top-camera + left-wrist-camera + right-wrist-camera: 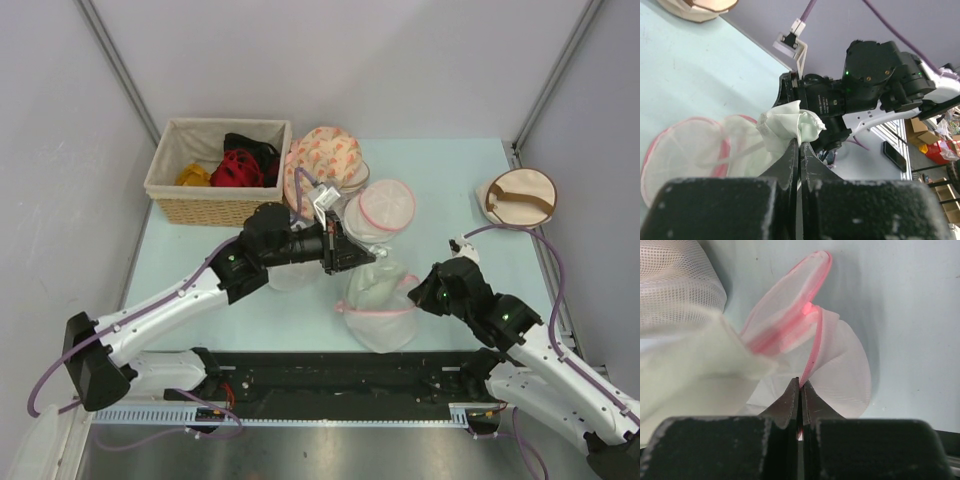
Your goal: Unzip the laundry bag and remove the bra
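The laundry bag (380, 300), a white mesh pouch with a pink zipper band, lies at the table's middle. Its band (812, 347) gapes open in the right wrist view. My right gripper (801, 382) is shut on that pink band at the bag's right side (418, 295). My left gripper (799, 142) is shut on a bunch of pale greenish-white cloth (790, 122) that comes up out of the bag, just above it (358, 258). The same pale cloth (710, 360) fills the left of the right wrist view. A bright red bra (237, 168) lies in the wicker basket (215, 205).
A second pink-rimmed mesh pouch (385, 205) and a peach floral bag (325, 155) lie just behind the grippers. The basket also holds a yellow cloth (193, 176) and a black garment (255, 148). A tan round bag (518, 195) sits at the right edge.
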### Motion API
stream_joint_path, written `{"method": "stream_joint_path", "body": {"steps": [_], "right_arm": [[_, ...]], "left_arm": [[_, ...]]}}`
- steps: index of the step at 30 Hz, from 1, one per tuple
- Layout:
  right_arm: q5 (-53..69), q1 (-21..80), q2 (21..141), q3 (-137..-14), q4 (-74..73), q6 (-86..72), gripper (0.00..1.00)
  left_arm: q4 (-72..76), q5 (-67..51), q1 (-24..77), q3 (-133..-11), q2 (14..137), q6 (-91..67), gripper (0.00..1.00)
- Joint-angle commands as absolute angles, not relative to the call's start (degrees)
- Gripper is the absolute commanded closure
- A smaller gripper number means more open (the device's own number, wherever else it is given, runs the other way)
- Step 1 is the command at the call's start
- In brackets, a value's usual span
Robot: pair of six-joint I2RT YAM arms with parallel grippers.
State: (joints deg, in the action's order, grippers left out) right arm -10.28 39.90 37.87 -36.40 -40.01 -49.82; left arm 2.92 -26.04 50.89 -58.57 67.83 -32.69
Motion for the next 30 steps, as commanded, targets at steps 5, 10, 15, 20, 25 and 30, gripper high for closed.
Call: {"method": "stream_joint_path", "body": {"steps": [5,10,15,20,25,30], "right_arm": [[-12.48,40.52,36.47,-38.06,-39.37,-51.06,1.0],[-12.48,40.52,36.65,-38.14,-39.29,-50.89,1.0],[-12.39,40.61,36.83,-38.06,-38.41,-50.63,1.0],[-12.66,40.69,37.35,-38.06,-38.94,-50.98,1.0],[-13.27,40.69,37.62,-38.06,-38.41,-51.06,1.0],[-13.1,40.69,38.41,-38.06,-37.45,-51.85,1.0]], "left_arm": [[8.26,-29.97,46.94,-60.03,63.9,-35.94,0.99],[8.44,-28.05,43.34,-63.45,61.53,-36.74,1.0],[-6.0,-15.16,38.77,-80.36,65.38,-27.1,1.0],[-13.17,-8.98,32.0,-95.16,71.8,-21.2,0.99],[-17.84,-5.02,22.09,-105.81,77.95,-21.09,0.99],[-17.23,-5.27,11.11,-106.52,85.15,-24.51,1.0]]}}
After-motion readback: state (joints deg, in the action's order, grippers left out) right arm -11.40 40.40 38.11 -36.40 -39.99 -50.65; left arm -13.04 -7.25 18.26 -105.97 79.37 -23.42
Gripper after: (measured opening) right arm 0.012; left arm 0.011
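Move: The pale green cloth already hangs from the left fingers, high over the mesh laundry bag, whose middle is about 5 cm back, 3 cm right and 28 cm below. The basket it is carried to lies some 29 cm ahead, 34 cm left and 22 cm lower; on the way, the blue-rimmed bag sits 11 cm ahead, 18 cm left, the orange-patterned cloth 33 cm ahead, 10 cm left. From the right hand the basket is about 28 cm ahead and 43 cm left. The pale green cloth, still pinched in the left fingers, is carried up, forward and left towards the basket, about 20 cm or a little more each way, slowly at first, then fast, the rise levelling off near the end. Meanwhile the hand swings counter-clockwise some 50 degrees. The right hand stays put, keeping its pinch on the laundry bag's edge. ##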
